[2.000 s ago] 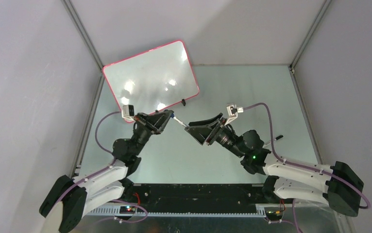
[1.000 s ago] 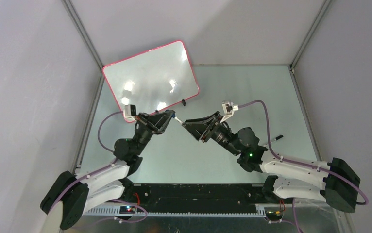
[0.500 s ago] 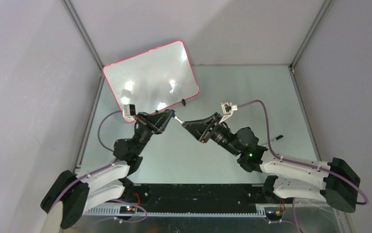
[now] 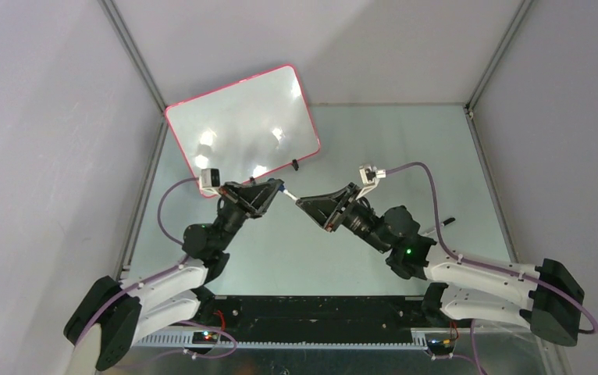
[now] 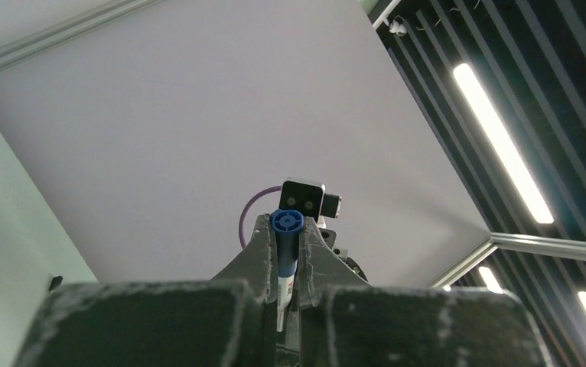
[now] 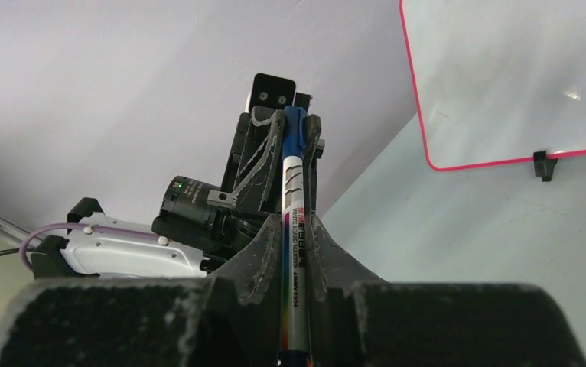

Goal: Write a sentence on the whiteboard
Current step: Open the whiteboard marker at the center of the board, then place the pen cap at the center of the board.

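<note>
The whiteboard (image 4: 241,125) leans at the back left, glossy white with a red-pink rim; it also appears in the right wrist view (image 6: 504,76). Only glare spots show on its face, and no sentence is visible. In front of it a white marker (image 4: 287,194) with a blue end bridges both grippers above the table. My left gripper (image 4: 271,190) is shut on the blue end (image 5: 286,225). My right gripper (image 4: 304,204) is shut on the printed barrel (image 6: 294,245). The two sets of fingertips nearly meet.
A black clip foot (image 6: 544,164) props the board's lower edge. A white marker with a black cap (image 4: 446,222) lies on the pale green table (image 4: 405,148) to the right. Grey walls enclose the table on three sides.
My right gripper has closed its fingers onto the marker's barrel and shifted slightly. The left gripper keeps its hold and has not moved.
</note>
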`<state>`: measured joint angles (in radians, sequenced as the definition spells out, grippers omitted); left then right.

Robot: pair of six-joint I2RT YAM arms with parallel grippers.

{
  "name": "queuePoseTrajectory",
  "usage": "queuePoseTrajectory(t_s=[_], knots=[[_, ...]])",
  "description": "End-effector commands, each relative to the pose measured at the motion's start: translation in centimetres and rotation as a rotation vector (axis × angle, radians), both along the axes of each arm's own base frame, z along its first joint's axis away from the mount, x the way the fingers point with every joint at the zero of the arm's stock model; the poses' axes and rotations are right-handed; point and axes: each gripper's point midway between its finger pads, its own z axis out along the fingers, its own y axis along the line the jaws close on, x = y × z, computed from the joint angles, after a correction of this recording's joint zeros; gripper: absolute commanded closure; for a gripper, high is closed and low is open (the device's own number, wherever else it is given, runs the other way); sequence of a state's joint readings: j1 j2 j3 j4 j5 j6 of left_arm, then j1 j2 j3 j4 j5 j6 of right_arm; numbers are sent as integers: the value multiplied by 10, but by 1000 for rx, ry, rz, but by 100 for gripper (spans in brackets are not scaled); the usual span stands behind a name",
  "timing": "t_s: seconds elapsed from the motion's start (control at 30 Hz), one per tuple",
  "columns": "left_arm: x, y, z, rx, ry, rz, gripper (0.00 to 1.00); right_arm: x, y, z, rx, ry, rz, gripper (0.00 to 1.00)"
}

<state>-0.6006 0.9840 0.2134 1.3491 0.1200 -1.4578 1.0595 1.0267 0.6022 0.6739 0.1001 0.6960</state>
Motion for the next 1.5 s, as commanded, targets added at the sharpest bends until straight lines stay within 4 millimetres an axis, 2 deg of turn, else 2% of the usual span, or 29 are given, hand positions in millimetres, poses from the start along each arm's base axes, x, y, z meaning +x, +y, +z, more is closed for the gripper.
queuePoseTrajectory(t_s=[0.0, 0.03, 0.07, 0.23, 0.33, 0.4, 0.43, 0.47, 0.5, 0.53, 0.57, 0.6, 0.67, 0.7, 0.73, 0.77, 0.8, 0.83, 0.9, 0.93, 0.97, 1.07, 1.1, 1.13, 1.23, 1.3, 1.33, 1.37, 1.47], knots=[[4, 18, 24, -33, -61, 106, 100, -1, -18, 0, 31, 30, -43, 100], [9, 21, 20, -9, -49, 140, 100, -3, -22, 0, 35, 30, -44, 100], [12, 24, 17, 2, -40, 170, 100, -2, -24, -10, 18, 50, -55, 100], [26, 45, 6, 0, 24, 266, 100, -5, -43, -31, 19, 105, -82, 100], [32, 51, 2, -4, 36, 274, 100, -8, -52, -46, 1, 130, -93, 100], [34, 51, 1, 7, 29, 279, 100, -11, -60, -44, 8, 121, -98, 100], [37, 50, -3, 28, 42, 284, 100, -11, -63, -51, -21, 128, -107, 100], [41, 45, -11, 82, 57, 288, 100, -13, -70, -46, -14, 114, -118, 100], [43, 43, -16, 117, 67, 290, 100, -9, -78, -57, -60, 130, -157, 100], [50, 38, -29, 202, 98, 304, 100, -11, -90, -50, -43, 120, -181, 100], [54, 38, -35, 257, 102, 330, 100, -5, -101, -62, -96, 135, -239, 100], [59, 34, -49, 337, 136, 338, 100, -7, -115, -53, -76, 120, -268, 100], [68, 32, -71, 470, 186, 377, 100, -2, -141, -70, -173, 133, -360, 100], [72, 31, -73, 523, 179, 394, 100, 0, -151, -64, -186, 121, -391, 100], [71, 26, -86, 580, 203, 380, 100, 2, -165, -72, -236, 138, -437, 100], [75, 23, -88, 628, 200, 386, 100, 2, -173, -63, -246, 127, -460, 100], [74, 16, -103, 691, 234, 360, 100, 4, -184, -72, -299, 142, -495, 100], [78, 10, -105, 738, 229, 355, 100, 4, -190, -64, -312, 130, -513, 100], [79, -7, -120, 833, 250, 308, 100, 5, -203, -63, -370, 132, -554, 100], [75, -17, -128, 878, 264, 272, 100, 4, -209, -59, -387, 132, -569, 100], [75, -31, -140, 950, 279, 234, 100, 4, -212, -59, -414, 123, -575, 100], [74, -63, -155, 1108, 282, 149, 100, 2, -226, -46, -466, 126, -607, 100], [74, -80, -161, 1173, 281, 108, 100, 3, -227, -46, -490, 131, -616, 100], [74, -87, -167, 1211, 289, 92, 100, 2, -232, -43, -511, 134, -625, 100], [70, -126, -181, 1333, 280, 8, 100, 1, -234, -40, -562, 134, -615, 100], [68, -145, -190, 1394, 274, -19, 100, -3, -232, -37, -571, 121, -588, 100], [67, -151, -203, 1430, 281, -42, 100, -4, -233, -35, -565, 119, -585, 100], [66, -161, -197, 1435, 274, -57, 100, -7, -234, -33, -557, 116, -579, 100], [62, -180, -218, 1489, 300, -141, 100, -12, -237, -31, -531, 118, -569, 100]])
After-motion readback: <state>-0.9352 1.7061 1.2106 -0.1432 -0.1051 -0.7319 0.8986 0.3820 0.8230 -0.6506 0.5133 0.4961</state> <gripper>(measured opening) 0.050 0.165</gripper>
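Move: The capped marker bridges the two hands: the left grips the blue cap, with the marker body's middle about 3 cm back, 4 cm to its right and 2 cm lower. From the right hand, which holds the body, the cap lies some 4 cm ahead, 5 cm left and slightly higher. The whiteboard's middle is roughly 27 cm ahead of the left hand, 13 cm left and 20 cm below; the spare marker is about 35 cm right of the right hand, 3 cm ahead and 25 cm below. The right hand, keeping its grip on the marker body, draws away from the blue cap to the right and down by about 5 cm each, then sweeps on rightwards to some 23 cm in all, its wrist swinging clockwise and rolling. The left hand, still pinching the cap, first gives slightly towards the pull, then springs back left and forward as the cap comes free, and with its fingers shut swings forward, down and finally well to the right over the open table, ending about 19 cm lower with the wrist rolled some 75 degrees so the fingers slant down. ##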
